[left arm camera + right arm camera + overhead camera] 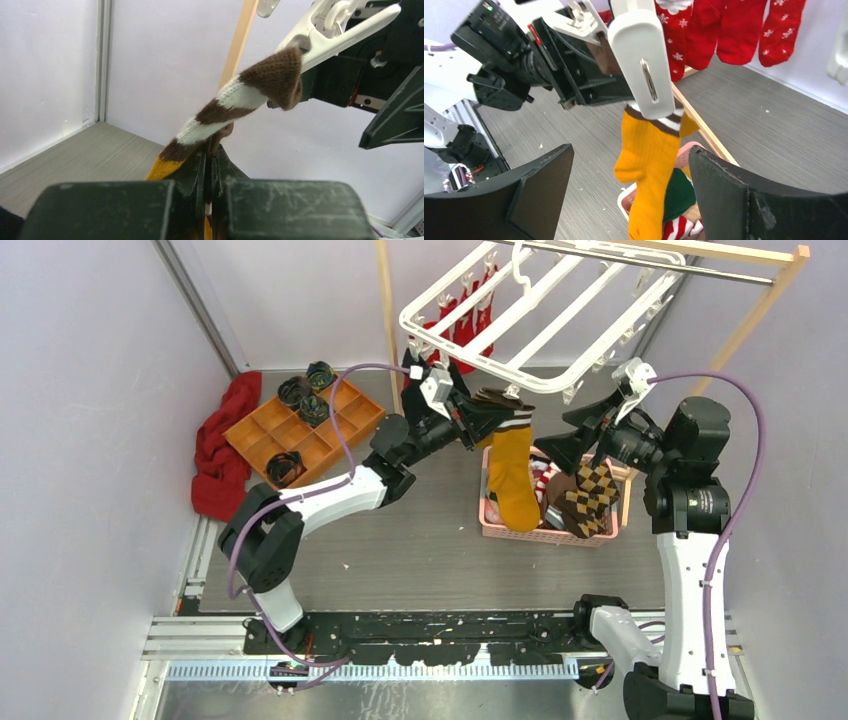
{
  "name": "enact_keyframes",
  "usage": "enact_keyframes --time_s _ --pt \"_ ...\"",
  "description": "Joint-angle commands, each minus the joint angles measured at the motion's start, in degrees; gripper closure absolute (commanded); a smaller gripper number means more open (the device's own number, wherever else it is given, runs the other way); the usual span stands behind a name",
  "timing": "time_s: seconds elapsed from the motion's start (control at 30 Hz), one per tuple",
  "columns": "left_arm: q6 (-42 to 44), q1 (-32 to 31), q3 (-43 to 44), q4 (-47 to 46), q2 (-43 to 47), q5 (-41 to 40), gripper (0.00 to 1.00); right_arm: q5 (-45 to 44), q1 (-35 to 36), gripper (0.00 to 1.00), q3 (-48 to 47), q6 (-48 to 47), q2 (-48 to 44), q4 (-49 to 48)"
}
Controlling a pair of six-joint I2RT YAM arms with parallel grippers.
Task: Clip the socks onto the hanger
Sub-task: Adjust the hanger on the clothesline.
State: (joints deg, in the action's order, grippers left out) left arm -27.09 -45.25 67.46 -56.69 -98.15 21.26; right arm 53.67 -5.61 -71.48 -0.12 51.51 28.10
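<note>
A mustard-yellow sock (512, 480) with a brown-and-white striped cuff (240, 100) hangs below the white hanger (540, 310). My left gripper (209, 155) is shut on the cuff, and in the top view it (490, 415) sits just under the frame's near edge. A white clip (644, 65) of the hanger sits over the cuff's end (292, 55). My right gripper (630, 150) is open, its fingers (539, 190) wide on either side of the hanging sock without touching it. From above it (562, 437) is to the sock's right. A brown argyle sock (590, 495) lies in the basket.
A pink basket (545, 532) of socks stands under the hanger. Red socks (465, 320) are clipped at the hanger's far left. An orange tray (340, 430) with dark rolled bundles and a red cloth (220, 445) lie at left. The wooden rack post (388, 320) stands behind.
</note>
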Motion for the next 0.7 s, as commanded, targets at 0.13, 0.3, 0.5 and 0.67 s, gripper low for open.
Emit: enact_keyframes --time_s 0.13,0.3,0.5,0.67 --pt "-3.7 1.4 0.9 -7.7 -0.5 2.9 1.00 2.8 -1.8 0.08 5.4 -8.3 -0.8 -3.4" --pt "-6.8 1.4 1.5 -10.7 -2.0 4.5 1.00 1.5 -1.8 0.07 11.7 -3.5 0.9 -17.7" --pt "-10.0 1.4 1.3 -13.4 -2.7 6.4 1.00 0.9 -1.8 0.06 23.4 9.6 2.1 -44.5" --pt "-12.3 1.4 1.3 -15.2 -3.0 8.3 1.00 2.0 -1.8 0.06 26.7 15.8 3.5 -54.1"
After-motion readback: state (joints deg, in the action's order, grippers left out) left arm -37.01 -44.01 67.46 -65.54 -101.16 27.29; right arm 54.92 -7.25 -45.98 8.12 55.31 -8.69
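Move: The right hand, wide open and empty, has the yellow-brown sock's cuff about 5 cm ahead, 6 cm to its left and 6 cm below. The clip biting that cuff sits roughly 4 cm ahead, 6 cm left and 1 cm below, while an empty clip hangs some 3 cm ahead, 3 cm above and 1 cm right. For the left hand, already pinching the cuff's edge, the cuff's middle is level ahead, about 2 cm right and 2 cm up. Down and then forward as well, the right hand drops about 9 cm and reaches some 6 cm out, from beside the empty clip towards the hanging cuff, its fingers staying wide open. The left hand keeps its pinch on the cuff nearly in place, easing about 1.5 cm back and turning a little clockwise. ##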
